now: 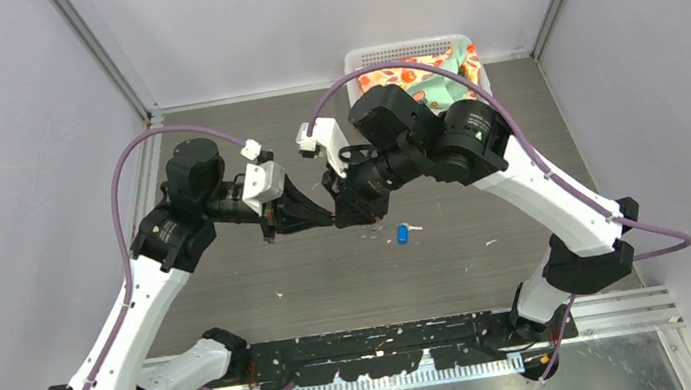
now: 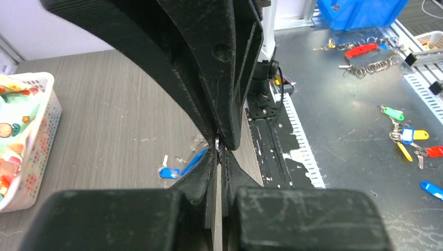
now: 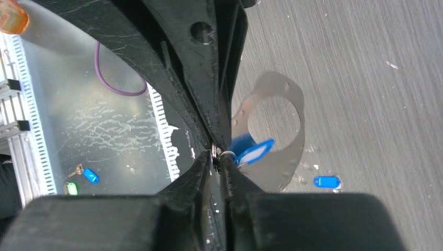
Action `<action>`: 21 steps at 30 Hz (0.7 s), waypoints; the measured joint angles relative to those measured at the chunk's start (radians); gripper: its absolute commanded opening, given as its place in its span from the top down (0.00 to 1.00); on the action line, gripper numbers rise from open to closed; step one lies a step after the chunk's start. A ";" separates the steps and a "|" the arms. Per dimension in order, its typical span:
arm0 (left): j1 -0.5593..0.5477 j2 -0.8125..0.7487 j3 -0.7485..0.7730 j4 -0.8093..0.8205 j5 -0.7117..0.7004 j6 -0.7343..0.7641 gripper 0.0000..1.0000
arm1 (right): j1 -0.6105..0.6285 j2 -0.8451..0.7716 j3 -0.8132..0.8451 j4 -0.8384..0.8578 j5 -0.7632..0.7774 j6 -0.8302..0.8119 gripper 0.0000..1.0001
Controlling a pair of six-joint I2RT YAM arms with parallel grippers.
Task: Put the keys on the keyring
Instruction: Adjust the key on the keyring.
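Above the table's middle, my left gripper (image 1: 325, 220) and right gripper (image 1: 342, 218) meet tip to tip. Each is shut on the thin metal edge of the keyring (image 3: 215, 153), which shows as a sliver between the pads (image 2: 217, 142); most of it is hidden. One blue-headed key (image 3: 254, 151) hangs from a small ring right beside the right fingertips, and in the left wrist view this key (image 2: 194, 161) peeks past the left finger. A second key (image 1: 402, 234) lies flat on the wood table just right of the grippers (image 2: 168, 172) (image 3: 327, 182).
A white basket (image 1: 403, 50) with colourful contents stands at the back of the table (image 2: 47, 112). Beyond the table's near edge, a metal bench carries loose coloured key tags (image 2: 405, 137), rings (image 2: 373, 65) and a blue bin (image 2: 360, 10).
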 measured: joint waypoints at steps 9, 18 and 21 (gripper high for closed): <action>-0.002 0.000 0.009 -0.019 0.011 0.004 1.00 | 0.007 -0.224 -0.299 0.261 0.064 0.041 0.42; -0.002 -0.018 0.011 0.111 0.080 -0.161 1.00 | 0.006 -0.581 -0.570 0.566 0.149 0.136 0.40; -0.002 -0.040 0.010 0.187 0.118 -0.230 1.00 | 0.006 -0.595 -0.622 0.607 0.170 0.137 0.40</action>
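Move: The blue-tagged key on the keyring hangs at the meeting fingertips, about 2 cm ahead of and 2 cm below both hand points, and some 1 cm to the left hand's right. From the right hand, the keyring's clear plate hangs about 3 cm ahead, 3 cm to the right and 6 cm lower. The other blue key lies on the table some 13 cm ahead of the right hand, 12 cm to its right and 36 cm down. The keyring, pinched at the start between both hands' tips, is left to the left hand: the right fingers open to more than half and back off up and to the right, each by some 6–7 cm, tipping up about 30 degrees towards level. The left hand keeps its closed grip and lifts about 4 cm while drawing back 3 cm. ##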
